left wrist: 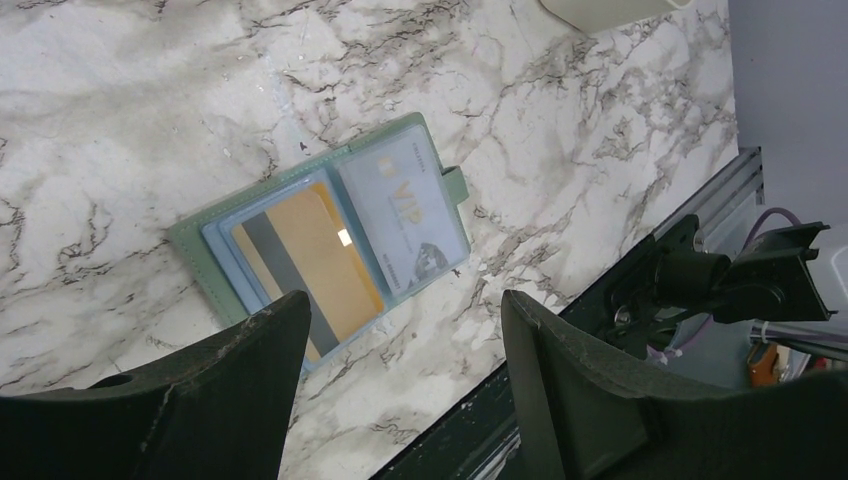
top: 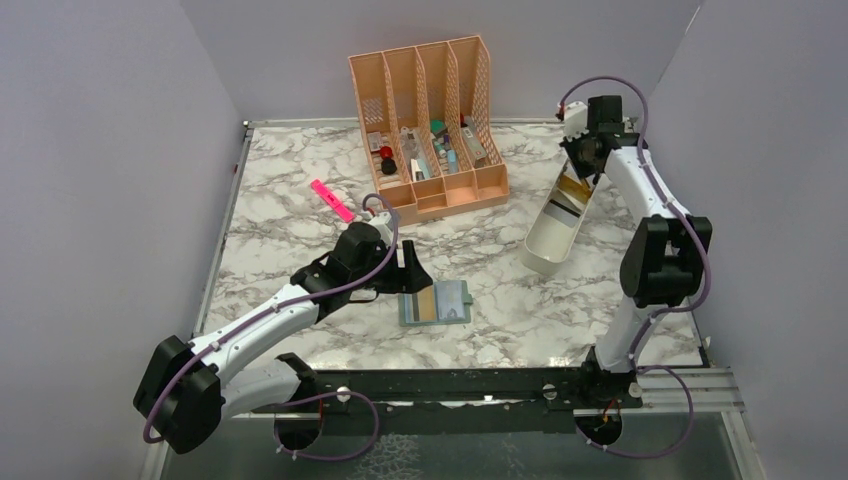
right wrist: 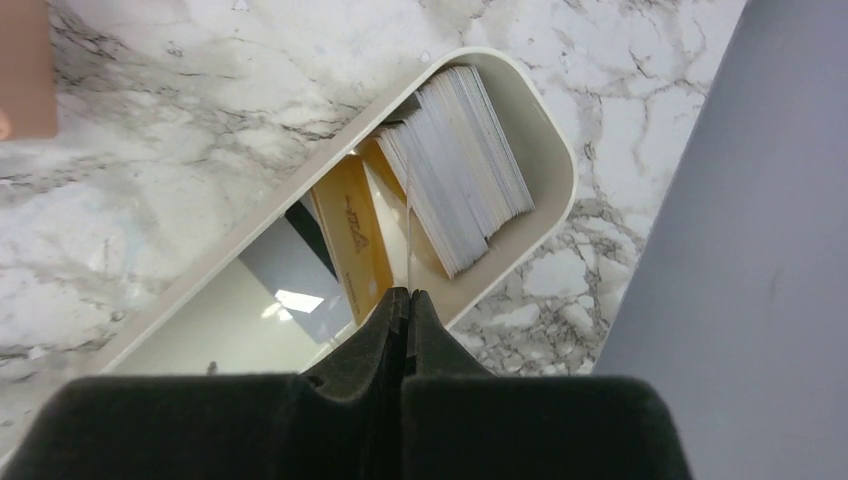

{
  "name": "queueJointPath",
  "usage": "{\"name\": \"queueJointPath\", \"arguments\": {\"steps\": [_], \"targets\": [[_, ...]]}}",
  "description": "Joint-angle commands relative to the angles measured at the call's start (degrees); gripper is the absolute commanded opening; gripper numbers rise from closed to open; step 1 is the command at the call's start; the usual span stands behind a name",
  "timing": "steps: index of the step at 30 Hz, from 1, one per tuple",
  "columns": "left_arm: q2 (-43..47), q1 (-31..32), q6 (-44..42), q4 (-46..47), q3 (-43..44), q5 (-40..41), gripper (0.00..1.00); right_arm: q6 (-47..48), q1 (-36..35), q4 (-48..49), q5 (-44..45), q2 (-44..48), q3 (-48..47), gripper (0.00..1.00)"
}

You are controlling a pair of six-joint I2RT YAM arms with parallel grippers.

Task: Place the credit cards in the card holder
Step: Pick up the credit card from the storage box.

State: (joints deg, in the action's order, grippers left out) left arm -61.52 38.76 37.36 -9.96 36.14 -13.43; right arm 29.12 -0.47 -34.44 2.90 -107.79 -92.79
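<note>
The card holder [top: 435, 303] lies open on the marble near the front. In the left wrist view the card holder [left wrist: 215, 225] shows a gold credit card [left wrist: 310, 260] in one clear pocket and a pale VIP card [left wrist: 405, 210] in the other. My left gripper [left wrist: 405, 330] hovers open just beside it, with nothing between the fingers. My right gripper [right wrist: 407, 295] is shut on a thin credit card [right wrist: 408, 235] seen edge-on, above the far end of the white tray [right wrist: 573, 190]. A stack of pale cards [right wrist: 465, 150], a gold card [right wrist: 360, 240] and a grey card [right wrist: 295, 280] lie in the tray.
A peach slotted organizer [top: 430, 120] with small items stands at the back centre. A pink highlighter [top: 332, 200] lies to its left. The white tray [top: 545, 250] sits at an angle on the right. Grey walls close in on both sides.
</note>
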Motion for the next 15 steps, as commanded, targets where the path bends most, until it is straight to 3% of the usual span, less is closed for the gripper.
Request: {"name": "queueJointPath", "arguments": {"steps": [1,6,15], "targets": [[1.0,0.1,1.6,2.5,-0.7,-2.7,0.73,-7.7,-1.5,-5.7,-2.9,5.7,-1.6,0.01],[3.0,0.1,4.1,4.0,-0.5,-3.2,0.73,-16.7,-3.2,-5.6,-10.0,12.9,2.6,0.01],[6.7,0.0,12.2,11.5,-0.6,-7.2,0.70,-37.4,-8.1,6.1,-38.0,26.6,13.7,0.01]]}}
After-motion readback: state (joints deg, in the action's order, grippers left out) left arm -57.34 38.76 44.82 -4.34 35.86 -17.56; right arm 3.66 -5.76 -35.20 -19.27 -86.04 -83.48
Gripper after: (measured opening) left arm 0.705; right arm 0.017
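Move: Already pinched in the right gripper, the credit card is bound for the card holder, roughly 30 cm back, 32 cm left and 14 cm below that hand. The storage box's middle is some 7 cm back, 5 cm left and 11 cm down; its remaining cards stand about 4 cm ahead, 3 cm right and 10 cm below. From the left hand, the holder is about 3 cm back, 4 cm right and 12 cm below. Swinging left while lifting, the right hand carries the card off the storage box towards the card holder, about 12 cm left, 10 cm up and 8 cm back, quickening as it goes. It rolls some 35 degrees so the fingertips swing out to the left, and keeps its shut pinch. The left hand, still empty and open, rises about 4 cm above the holder, drifting slightly right. ##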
